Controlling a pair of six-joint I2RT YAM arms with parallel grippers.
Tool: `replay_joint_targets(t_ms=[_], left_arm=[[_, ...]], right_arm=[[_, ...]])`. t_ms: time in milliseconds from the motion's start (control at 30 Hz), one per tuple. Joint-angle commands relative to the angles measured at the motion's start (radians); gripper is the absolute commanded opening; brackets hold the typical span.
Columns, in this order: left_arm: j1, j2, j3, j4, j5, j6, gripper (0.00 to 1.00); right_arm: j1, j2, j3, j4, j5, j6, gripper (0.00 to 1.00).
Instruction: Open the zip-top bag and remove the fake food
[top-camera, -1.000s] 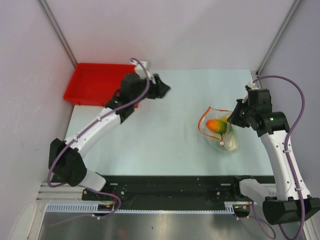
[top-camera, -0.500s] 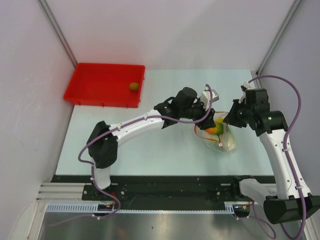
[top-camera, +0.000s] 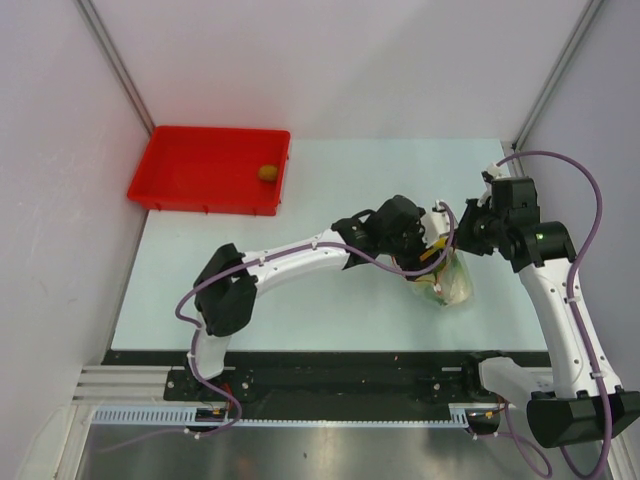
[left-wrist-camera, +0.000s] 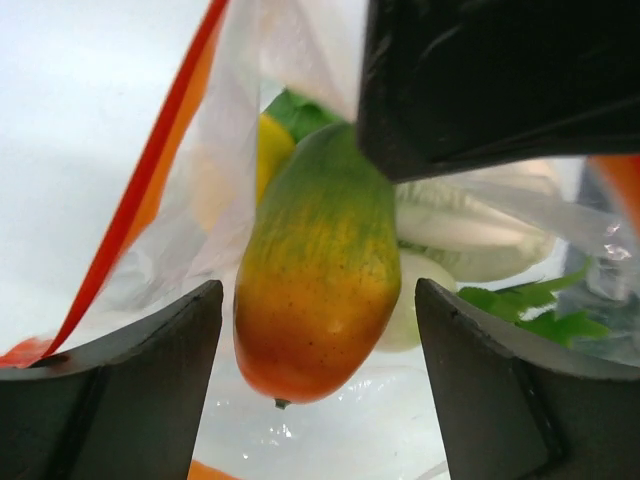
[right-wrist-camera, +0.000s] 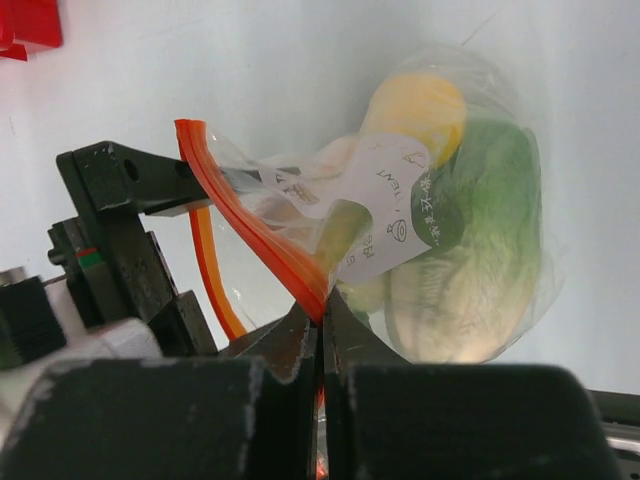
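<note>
The zip-top bag (top-camera: 450, 283) lies at the right of the table, mouth held open. My right gripper (top-camera: 463, 238) (right-wrist-camera: 322, 312) is shut on its red-orange zip strip (right-wrist-camera: 255, 228). The left gripper (top-camera: 432, 252) (left-wrist-camera: 318, 310) reaches into the mouth and is open, its fingers (left-wrist-camera: 150, 380) standing either side of the orange-red mango-like fruit (left-wrist-camera: 315, 270) with a gap on both sides. More fake food sits inside: a yellow piece (right-wrist-camera: 420, 105), green lettuce (right-wrist-camera: 490, 190) and a white radish (left-wrist-camera: 470, 245). A small brown piece (top-camera: 267, 172) lies in the red tray.
The red tray (top-camera: 190, 165) stands at the back left of the table (top-camera: 300, 300). The left arm stretches across the table's middle toward the bag. The right arm stands along the right edge.
My left arm has swung from over the red tray across to the bag, and the brown piece now shows in the tray. Its jaws have entered the bag mouth around the mango. The right gripper kept its hold.
</note>
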Motion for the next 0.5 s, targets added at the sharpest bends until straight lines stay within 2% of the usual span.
replay_joint_targets(t_ms=[0, 133, 233, 367, 433, 467], left_arm=[[-0.016, 0.019, -0.023, 0.023, -0.093, 0.095, 0.82], [-0.028, 0.034, -0.023, 0.04, -0.179, 0.116, 0.79], [-0.034, 0.045, 0.009, 0.012, -0.176, 0.127, 0.69], [-0.037, 0.045, 0.049, -0.034, -0.128, 0.127, 0.42], [-0.036, 0.023, 0.046, -0.038, -0.104, 0.117, 0.36], [-0.036, 0.001, 0.044, -0.046, -0.082, 0.112, 0.25]], right_arm=[[0.004, -0.007, 0.049, 0.054, -0.027, 0.006, 0.0], [0.001, -0.003, 0.049, 0.056, -0.032, 0.011, 0.0], [-0.001, -0.003, 0.049, 0.056, -0.038, 0.017, 0.0], [-0.007, -0.001, 0.049, 0.059, -0.041, 0.019, 0.0], [-0.009, -0.003, 0.049, 0.056, -0.031, 0.014, 0.0], [-0.009, -0.004, 0.047, 0.057, -0.023, 0.012, 0.0]])
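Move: The fake mango lies in the zip-top bag's open mouth, its middle some 2 cm ahead of the left hand, 3 cm to its right and 4 cm below, orange end nearest the fingers. A yellow lemon peeks out about 4 cm ahead, 5 cm right and 6 cm lower; the pale cabbage sits about 4 cm back, 6 cm right and 6 cm lower. From the right hand, which pinches the zip edge, the mango is about 5 cm left, 1 cm back and 9 cm below. The mango's orange end is taken between the left fingers: the open hand eases about 2 cm forward and about as far down into the bag mouth, tilting some 10 degrees, then slows and closes until both pads pinch the fruit's sides. The right hand stays in place and keeps its pinch on the zip edge, holding the bag up and open. ##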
